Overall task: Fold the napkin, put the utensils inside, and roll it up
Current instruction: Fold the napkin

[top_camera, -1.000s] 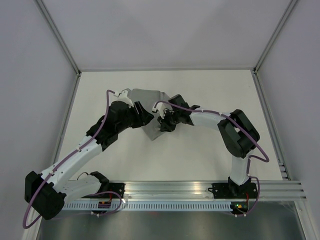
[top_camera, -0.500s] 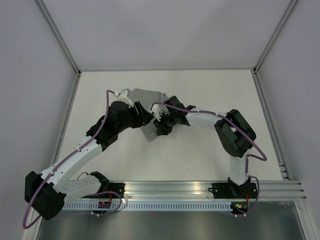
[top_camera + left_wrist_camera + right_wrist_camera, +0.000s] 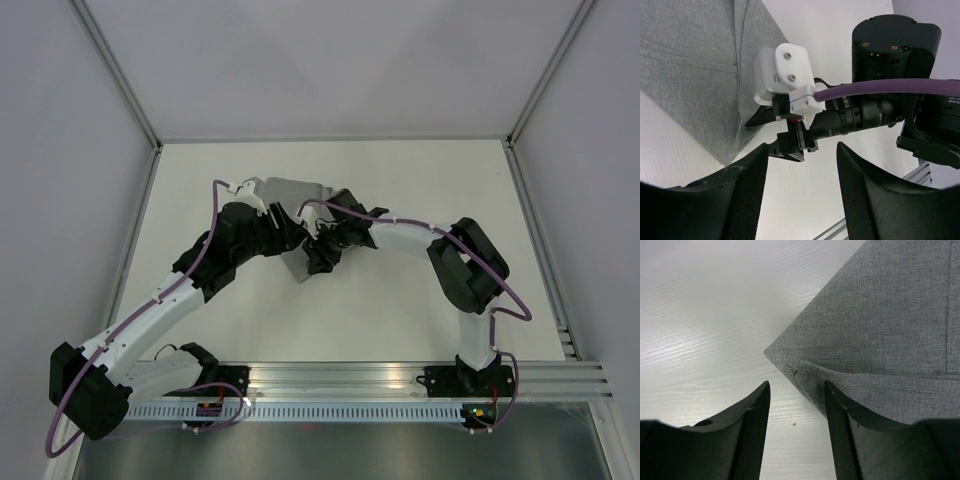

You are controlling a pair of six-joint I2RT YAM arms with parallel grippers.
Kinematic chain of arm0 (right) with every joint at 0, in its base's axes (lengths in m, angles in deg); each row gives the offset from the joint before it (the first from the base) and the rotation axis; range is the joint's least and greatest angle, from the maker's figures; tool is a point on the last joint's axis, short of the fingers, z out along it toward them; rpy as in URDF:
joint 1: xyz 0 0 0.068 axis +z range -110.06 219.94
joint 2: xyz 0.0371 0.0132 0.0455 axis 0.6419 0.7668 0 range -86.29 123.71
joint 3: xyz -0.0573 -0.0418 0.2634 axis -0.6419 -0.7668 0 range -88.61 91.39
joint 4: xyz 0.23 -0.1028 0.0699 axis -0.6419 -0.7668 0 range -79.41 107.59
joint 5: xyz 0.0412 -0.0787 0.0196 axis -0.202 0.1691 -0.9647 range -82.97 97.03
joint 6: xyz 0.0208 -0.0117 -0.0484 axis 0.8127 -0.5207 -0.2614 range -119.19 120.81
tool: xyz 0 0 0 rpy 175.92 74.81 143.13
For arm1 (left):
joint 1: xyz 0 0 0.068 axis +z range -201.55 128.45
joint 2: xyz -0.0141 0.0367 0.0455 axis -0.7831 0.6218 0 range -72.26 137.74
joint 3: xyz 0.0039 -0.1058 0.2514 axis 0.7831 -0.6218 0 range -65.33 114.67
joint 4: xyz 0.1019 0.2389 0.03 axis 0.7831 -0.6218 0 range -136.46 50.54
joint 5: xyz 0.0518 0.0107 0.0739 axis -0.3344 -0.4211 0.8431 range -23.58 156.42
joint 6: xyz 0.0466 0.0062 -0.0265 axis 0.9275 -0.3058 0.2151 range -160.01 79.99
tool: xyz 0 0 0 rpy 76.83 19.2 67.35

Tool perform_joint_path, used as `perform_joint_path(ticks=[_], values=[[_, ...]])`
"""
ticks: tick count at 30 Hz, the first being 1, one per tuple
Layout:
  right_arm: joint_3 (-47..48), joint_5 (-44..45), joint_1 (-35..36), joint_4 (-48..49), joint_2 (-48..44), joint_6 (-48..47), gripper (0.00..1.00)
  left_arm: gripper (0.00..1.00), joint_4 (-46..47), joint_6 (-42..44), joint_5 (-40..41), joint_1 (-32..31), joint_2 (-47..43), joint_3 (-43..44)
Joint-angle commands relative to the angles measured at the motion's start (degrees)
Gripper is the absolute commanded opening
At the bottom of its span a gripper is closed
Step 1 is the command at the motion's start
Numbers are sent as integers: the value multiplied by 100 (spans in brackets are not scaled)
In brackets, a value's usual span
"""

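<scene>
The grey napkin (image 3: 294, 192) lies folded at mid-table, its near corner (image 3: 771, 352) pointing toward the arms. My right gripper (image 3: 797, 396) stands open just short of that corner, and the folded edge runs behind its right finger (image 3: 850, 430). The napkin's edge and some table show between the pads. My left gripper (image 3: 802, 172) is open above the napkin (image 3: 690, 70), with nothing between its fingers. In the top view both grippers, left (image 3: 298, 238) and right (image 3: 316, 262), crowd over the cloth's near part. The utensils are out of view.
The right arm's wrist and white camera block (image 3: 782, 70) hang close in front of the left gripper. An aluminium rail (image 3: 400, 378) runs along the table's near edge. White walls enclose the table (image 3: 420, 180) on three sides.
The right gripper's jaws have spread apart, and it has shifted a little left and nearer along the napkin's corner. The left arm has barely moved.
</scene>
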Motion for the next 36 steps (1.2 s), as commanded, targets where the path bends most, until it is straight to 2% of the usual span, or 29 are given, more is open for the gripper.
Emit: perform_joint_path(ticks=[1, 7, 15, 19, 24, 26, 27, 33, 35, 36], values=[[330, -356, -13, 57, -172, 137, 55, 63, 99, 131, 23, 7, -165, 130], [453, -488, -205, -40, -356, 313, 59, 64, 47, 316, 23, 16, -200, 305], [445, -716, -662, -295, -664, 384, 59, 65, 55, 605, 23, 16, -156, 464], [375, -857, -1277, -427, -813, 419, 59, 65, 55, 939, 172, -1, -16, 551], [322, -901, -2208, -479, -937, 463, 59, 65, 64, 1449, 557, -282, 633, 859], [295, -744, -2376, -489, -989, 463, 59, 65, 56, 1572, 734, -414, 775, 929], [313, -325, -2464, -506, -981, 445, 59, 65, 47, 1581, 900, -415, 897, 956], [681, 443, -2491, -515, -490, 542, 57, 62, -805, 809, 2323, -380, 1338, 1106], [884, 540, -2500, -550, -243, 533, 57, 62, -937, 519, 2274, -161, 1469, 1001], [980, 558, -2491, -567, -164, 542, 57, 58, -955, 431, 2168, -38, 1522, 870]])
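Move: The right hand, fingers already open barely 2 cm above the flap it has laid over, has the napkin's right corner about 10 cm ahead and 14 cm to its right. The near corner is some 6 cm to its left and 3 cm back; the far corner is about 22 cm ahead and 3 cm right. From the left hand, 18 cm above the table, the near corner lies roughly 5 cm ahead and 1 cm left, the right corner 17 cm ahead and 18 cm right. Up first, then sweeping right and forward, the right hand leaves the laid flap and crosses about 20 cm to hover over the napkin's right corner, turning some 30 degrees clockwise with its fingers staying open. The left hand rises slightly, then goes forward and down towards the near corner, ending about 4 cm lower and rolled roughly 20 degrees, left side up, also open. ##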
